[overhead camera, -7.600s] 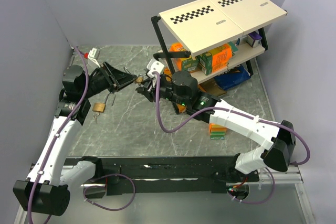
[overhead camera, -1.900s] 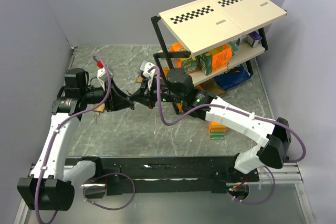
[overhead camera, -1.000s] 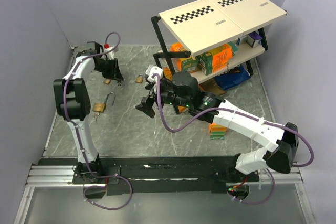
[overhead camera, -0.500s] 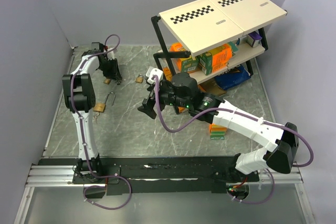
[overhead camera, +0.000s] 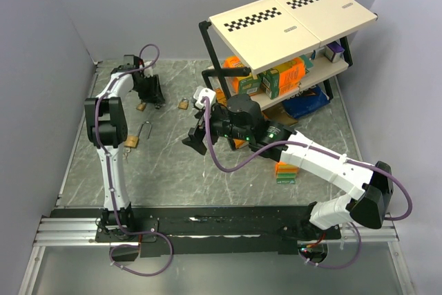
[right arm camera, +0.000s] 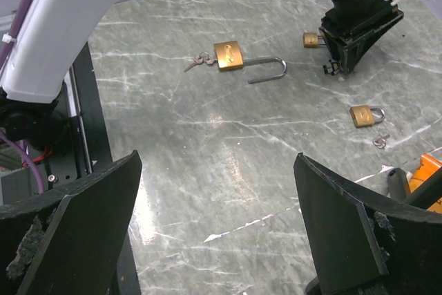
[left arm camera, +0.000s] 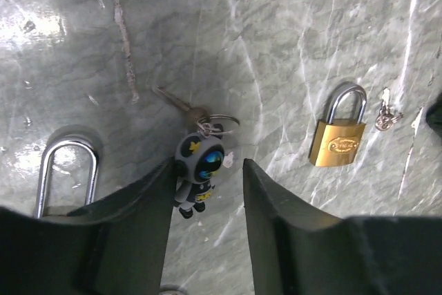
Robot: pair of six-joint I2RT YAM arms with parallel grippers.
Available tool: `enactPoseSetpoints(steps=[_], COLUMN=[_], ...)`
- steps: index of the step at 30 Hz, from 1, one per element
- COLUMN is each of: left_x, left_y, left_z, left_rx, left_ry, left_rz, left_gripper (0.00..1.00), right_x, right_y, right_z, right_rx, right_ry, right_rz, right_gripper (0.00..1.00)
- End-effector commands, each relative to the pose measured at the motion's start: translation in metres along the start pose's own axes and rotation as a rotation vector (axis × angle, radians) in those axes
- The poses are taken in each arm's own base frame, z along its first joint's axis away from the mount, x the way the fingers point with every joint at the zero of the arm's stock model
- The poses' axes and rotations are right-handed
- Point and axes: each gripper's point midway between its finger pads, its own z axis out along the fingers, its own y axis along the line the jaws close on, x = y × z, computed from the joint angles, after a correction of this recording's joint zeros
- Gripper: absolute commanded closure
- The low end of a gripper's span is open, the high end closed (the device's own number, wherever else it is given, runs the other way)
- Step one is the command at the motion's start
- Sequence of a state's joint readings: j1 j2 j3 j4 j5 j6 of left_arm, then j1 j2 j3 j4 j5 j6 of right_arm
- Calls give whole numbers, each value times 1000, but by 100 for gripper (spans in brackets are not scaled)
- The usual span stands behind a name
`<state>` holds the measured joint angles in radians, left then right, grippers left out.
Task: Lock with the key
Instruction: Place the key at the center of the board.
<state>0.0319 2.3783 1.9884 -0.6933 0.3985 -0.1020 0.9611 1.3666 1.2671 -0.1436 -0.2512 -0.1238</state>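
A key [left arm camera: 177, 101] on a ring with a small astronaut charm [left arm camera: 196, 170] lies on the marble table [overhead camera: 228, 184]. My left gripper [left arm camera: 207, 165] [overhead camera: 150, 92] is open over it at the far left. The charm lies between the fingers, against the left finger [left arm camera: 131, 233]. A small brass padlock [left arm camera: 338, 143] [overhead camera: 183, 104], shut, lies to the right with tiny keys [left arm camera: 384, 117] beside it. Another padlock's shackle [left arm camera: 63, 170] shows at left, its body [overhead camera: 141, 107] hidden in the wrist view. A larger padlock [overhead camera: 131, 141] [right arm camera: 229, 55] lies with its shackle open. My right gripper [right arm camera: 217, 160] [overhead camera: 196, 140] is open and empty mid-table.
A two-level shelf [overhead camera: 290, 18] with boxes and packets stands at the back right. Orange packets [overhead camera: 284, 170] lie on the table under the right arm. Grey walls close in the left, the back and the right.
My left arm swung from the table's middle to the far left and came down over the key charm. My right gripper pulled back from the middle and now holds still.
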Motion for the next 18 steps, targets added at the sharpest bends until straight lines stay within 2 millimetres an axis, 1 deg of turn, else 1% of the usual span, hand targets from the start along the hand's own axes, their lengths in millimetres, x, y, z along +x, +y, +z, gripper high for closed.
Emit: enactPoseSetpoints(steps=[1,4,7,8,9,11,12,13,14,17,18], left_x=[5,3,-6,-13,-15,-26,-29,-33,-38,-40,-40], left_y=[5,4,-1,-3,-4,-4,-3,4,3,17,24], left_z=[2,-5,-20,-29,-34,-52,-58,-67,-77,-94,-97], left_rx=[-52,-60,-70,-73,-76,-87,-92,-100,-99,-128,-139], left_ry=[13,4,-28,-46,-52,-83,-94,-108,-127,-139,-140], left_rz=[-7,12,33,41,56,69,81,77,85,80,109], left_gripper=[49,44,40,38,36,33,32,32,32,33,35], right_x=[-19,-19,-20,-19,-20,-19,-20,-20,-20,-20,-20], right_y=[-3,-3,-2,-2,-1,0,-1,0,1,1,2], right_z=[-11,-12,-12,-12,-12,-12,-12,-12,-12,-12,-12], right_rx=[12,9,3,2,1,-4,-4,-5,-10,-13,-17], right_ry=[-64,-67,-67,-66,-67,-66,-69,-69,-67,-70,-70], right_rz=[-2,-1,-1,1,0,2,2,2,2,3,3], right_gripper=[0,0,0,0,0,0,0,0,0,0,0])
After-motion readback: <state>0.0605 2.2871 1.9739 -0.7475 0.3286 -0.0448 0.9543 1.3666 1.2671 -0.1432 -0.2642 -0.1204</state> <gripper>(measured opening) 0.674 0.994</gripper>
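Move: The key with its doll keychain sits right at the left gripper's fingertips, about 1 cm below the hand point and practically straight under it. A small padlock lies about 10 cm to its right, level with it; another lies some 7 cm to its left, partly under the hand; the long-shackled padlock is about 14 cm back and 7 cm left. From the right gripper the key is about 29 cm ahead, 18 cm left and 28 cm below. Keep the left gripper low over the key and go on spreading its already opening fingers, from under half to about two-thirds open, so they stand clear of the doll. Then lift away gently, picking up speed, about 3 cm up and 3 cm to the left towards the left-hand padlock, tipping the wrist only some 5 degrees. ##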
